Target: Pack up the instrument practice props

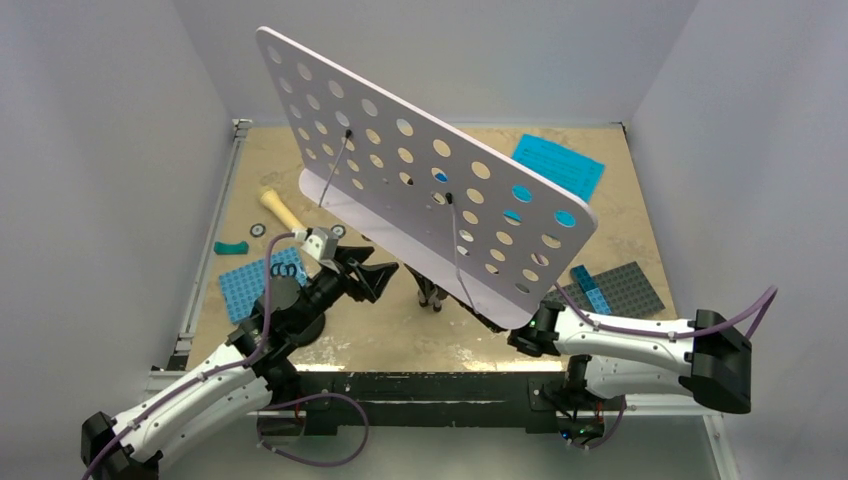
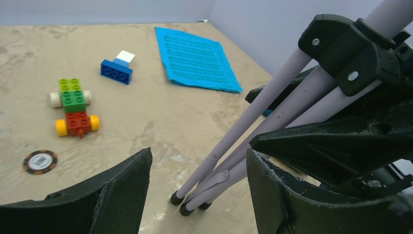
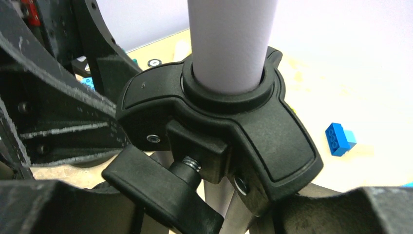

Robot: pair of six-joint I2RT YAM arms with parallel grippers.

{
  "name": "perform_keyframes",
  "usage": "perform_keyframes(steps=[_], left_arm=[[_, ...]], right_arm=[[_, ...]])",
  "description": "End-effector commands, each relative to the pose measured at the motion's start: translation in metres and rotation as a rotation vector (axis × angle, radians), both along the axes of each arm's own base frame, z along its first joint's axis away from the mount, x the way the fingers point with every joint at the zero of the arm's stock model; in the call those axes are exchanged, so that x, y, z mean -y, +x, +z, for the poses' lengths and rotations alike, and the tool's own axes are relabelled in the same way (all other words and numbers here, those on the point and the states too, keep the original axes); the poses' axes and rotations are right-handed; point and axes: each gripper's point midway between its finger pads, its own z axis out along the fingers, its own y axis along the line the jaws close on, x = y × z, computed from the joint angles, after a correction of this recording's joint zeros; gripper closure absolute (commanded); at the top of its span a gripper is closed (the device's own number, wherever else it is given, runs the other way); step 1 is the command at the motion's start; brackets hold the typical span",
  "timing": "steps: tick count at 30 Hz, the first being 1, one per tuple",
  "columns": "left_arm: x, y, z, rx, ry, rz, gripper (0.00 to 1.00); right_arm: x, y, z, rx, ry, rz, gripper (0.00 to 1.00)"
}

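Note:
The lavender hole-punched music stand [image 1: 430,190] leans over the middle of the table, its pale lavender tripod legs [image 2: 272,122] folded together and their black feet [image 2: 187,202] on the surface. My left gripper [image 1: 388,282] is open at the lower legs, which stand beyond its fingertips. My right gripper [image 1: 500,322], mostly hidden under the panel, is shut on the tripod just below the black hub [image 3: 229,117], a finger on each side [image 3: 214,214]. Teal sheet-music pages [image 1: 558,165] [image 2: 195,58] lie at the back right. The cream cone microphone [image 1: 280,210] lies at the left.
A blue baseplate [image 1: 262,282] lies under my left arm. A grey baseplate [image 1: 630,288] with blue bricks [image 1: 592,290] is at the right. A stacked coloured brick car [image 2: 75,109], a blue brick [image 2: 117,71] and a round token [image 2: 40,162] lie behind the stand. Walls enclose three sides.

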Motion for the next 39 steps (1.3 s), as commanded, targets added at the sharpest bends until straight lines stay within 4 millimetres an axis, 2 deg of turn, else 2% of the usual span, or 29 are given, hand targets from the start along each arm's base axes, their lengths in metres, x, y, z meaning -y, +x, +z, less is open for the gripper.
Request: perform_keyframes(steps=[1, 4, 9, 10, 12, 13, 23, 29, 33, 39], left_arm=[[0.018, -0.013, 0.018, 0.057, -0.158, -0.113, 0.25], [0.021, -0.016, 0.013, 0.076, -0.187, -0.141, 0.23], [0.026, -0.021, 0.009, 0.116, -0.182, -0.182, 0.16], [0.027, -0.021, 0.008, 0.124, -0.18, -0.189, 0.14], [0.029, -0.026, 0.009, 0.148, -0.187, -0.219, 0.02], [0.031, -0.027, 0.01, 0.15, -0.2, -0.232, 0.0], [0.069, -0.053, 0.005, 0.116, -0.258, -0.502, 0.0], [0.069, -0.057, 0.0, 0.117, -0.266, -0.512, 0.0], [0.076, -0.06, 0.005, 0.133, -0.257, -0.546, 0.0], [0.085, -0.054, 0.002, 0.13, -0.233, -0.55, 0.0]], right_arm=[[0.017, 0.0, 0.078, 0.067, 0.305, -0.036, 1.0], [0.02, -0.001, 0.083, 0.07, 0.321, -0.04, 1.0], [0.024, -0.004, 0.102, 0.067, 0.313, -0.031, 1.0], [0.023, -0.004, 0.107, 0.063, 0.301, -0.028, 1.0], [0.022, -0.006, 0.113, 0.036, 0.307, -0.017, 1.0], [0.024, -0.007, 0.117, 0.036, 0.317, -0.016, 1.0], [0.047, -0.016, 0.145, 0.047, 0.502, 0.006, 1.0], [0.06, -0.019, 0.16, 0.051, 0.58, 0.018, 1.0], [0.06, -0.025, 0.174, 0.032, 0.636, 0.069, 1.0], [0.059, -0.038, 0.199, 0.013, 0.67, 0.145, 1.0]])
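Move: The folded tripod legs of the music stand hang some 10 cm to the left gripper's right and about 1 cm back, their middle roughly 6 cm below it; the stand's black hub sits about 8 cm right, 2 cm ahead and 4 cm above. On the table, some 20 cm lower, the brick car lies about 18 cm ahead and 3 cm right, the black ring about 13 cm straight ahead. From the right hand, already gripping just under the hub, the legs' middle is about 9 cm down and 3 cm back. Bring the empty left gripper about 8 cm right and 5 cm back, sinking slightly, towards the folded legs, turning it some 30 degrees clockwise and opening its fingers fully. With the right hand keep the grip beneath the hub, carry the stand about 3 cm right, then lift it about 3 cm, tipping its top to the right and forward. ##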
